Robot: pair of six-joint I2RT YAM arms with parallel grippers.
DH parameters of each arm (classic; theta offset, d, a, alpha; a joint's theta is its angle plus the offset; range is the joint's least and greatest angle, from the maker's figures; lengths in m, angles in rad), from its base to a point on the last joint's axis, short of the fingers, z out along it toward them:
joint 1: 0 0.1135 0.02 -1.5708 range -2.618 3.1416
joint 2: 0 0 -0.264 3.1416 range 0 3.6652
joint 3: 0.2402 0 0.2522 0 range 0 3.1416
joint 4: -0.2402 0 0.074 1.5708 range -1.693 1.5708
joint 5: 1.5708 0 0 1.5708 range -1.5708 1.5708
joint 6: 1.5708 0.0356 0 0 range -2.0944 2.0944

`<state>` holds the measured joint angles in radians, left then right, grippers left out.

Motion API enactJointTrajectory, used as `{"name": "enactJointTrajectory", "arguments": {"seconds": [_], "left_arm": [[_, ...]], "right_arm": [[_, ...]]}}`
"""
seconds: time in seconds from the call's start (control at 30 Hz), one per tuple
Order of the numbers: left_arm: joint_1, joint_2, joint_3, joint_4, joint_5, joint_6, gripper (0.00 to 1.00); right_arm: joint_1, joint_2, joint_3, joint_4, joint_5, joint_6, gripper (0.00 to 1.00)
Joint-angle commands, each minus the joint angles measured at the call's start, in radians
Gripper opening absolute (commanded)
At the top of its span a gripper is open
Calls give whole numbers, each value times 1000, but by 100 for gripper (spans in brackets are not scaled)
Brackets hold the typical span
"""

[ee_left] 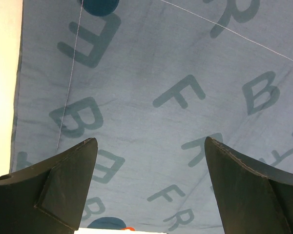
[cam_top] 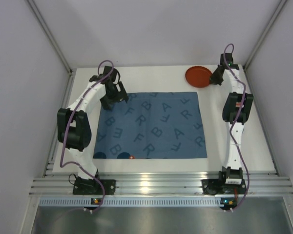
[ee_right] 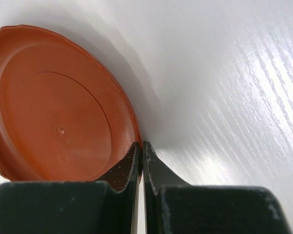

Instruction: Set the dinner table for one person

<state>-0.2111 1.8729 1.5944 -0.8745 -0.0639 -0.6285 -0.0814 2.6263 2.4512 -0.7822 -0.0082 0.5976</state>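
Note:
An orange-red round plate [cam_top: 199, 76] lies flat on the white dinner table [cam_top: 254, 146] at the back right, beyond the blue cloth mat [cam_top: 151, 126] printed with letters. My right gripper [cam_top: 216, 78] is shut on the plate's right rim. In the right wrist view one finger lies over the plate [ee_right: 53, 107] and the other outside it, with the right gripper [ee_right: 142, 146] pinching the edge. My left gripper [cam_top: 118, 97] hovers over the mat's back left corner. In the left wrist view the left gripper [ee_left: 150, 141] is open, and only the mat [ee_left: 161, 73] shows between its fingers.
Two dark blue round shapes [cam_top: 99, 155] [cam_top: 123, 156] and a small orange spot [cam_top: 132, 157] sit at the mat's near left edge. An aluminium rail [cam_top: 161, 185] runs along the table's near side. Grey walls close in the back and both sides.

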Motion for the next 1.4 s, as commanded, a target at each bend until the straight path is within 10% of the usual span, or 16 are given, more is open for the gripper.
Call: {"name": "enactJointTrajectory", "arguments": {"seconds": [0.0,0.2,0.73,1.03,1.07,1.1,1.2,1.37], "left_arm": [[4,-1,33,-18,-4,12,96],[4,-26,10,2,-4,39,97],[4,-179,-201,95,12,147,98],[7,-225,-241,103,16,185,98],[7,-228,-243,107,16,188,98],[7,-230,-246,109,16,190,98],[9,-235,-248,111,16,190,98],[10,-248,-263,123,19,191,98]], "right_arm": [[-3,-127,-3,89,-62,-30,0],[15,-302,-118,106,-150,1,0],[256,-781,-1039,250,-124,13,0],[278,-732,-1048,265,-29,19,2],[278,-729,-1037,256,-21,16,11],[276,-720,-1031,244,-16,16,51],[276,-733,-985,181,4,-22,99],[231,-860,-894,98,-1,-116,100]]}}
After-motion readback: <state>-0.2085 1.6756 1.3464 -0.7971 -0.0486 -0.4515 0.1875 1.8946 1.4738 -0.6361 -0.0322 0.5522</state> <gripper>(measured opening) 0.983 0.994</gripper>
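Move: The orange plate is already pinched by its right rim in the right hand, its middle about 9 cm to that hand's left and 1 cm ahead. Its spot on the blue cloth's far right part lies some 22 cm back, 23 cm left and 3 cm below the hand; the pink cup stands about 20 cm back and 12 cm right. From the left hand, that spot is roughly 38 cm right, 2 cm back and 12 cm below. The plate, still held by its rim, is raised about 10 cm by the right hand, then swept back and left over the blue cloth and lowered, turning some 20 degrees counter-clockwise. There the fingers open wide and let go of the rim; the hand backs off forward and up a few centimetres. The empty left hand draws back about 5 cm, fingers open. ##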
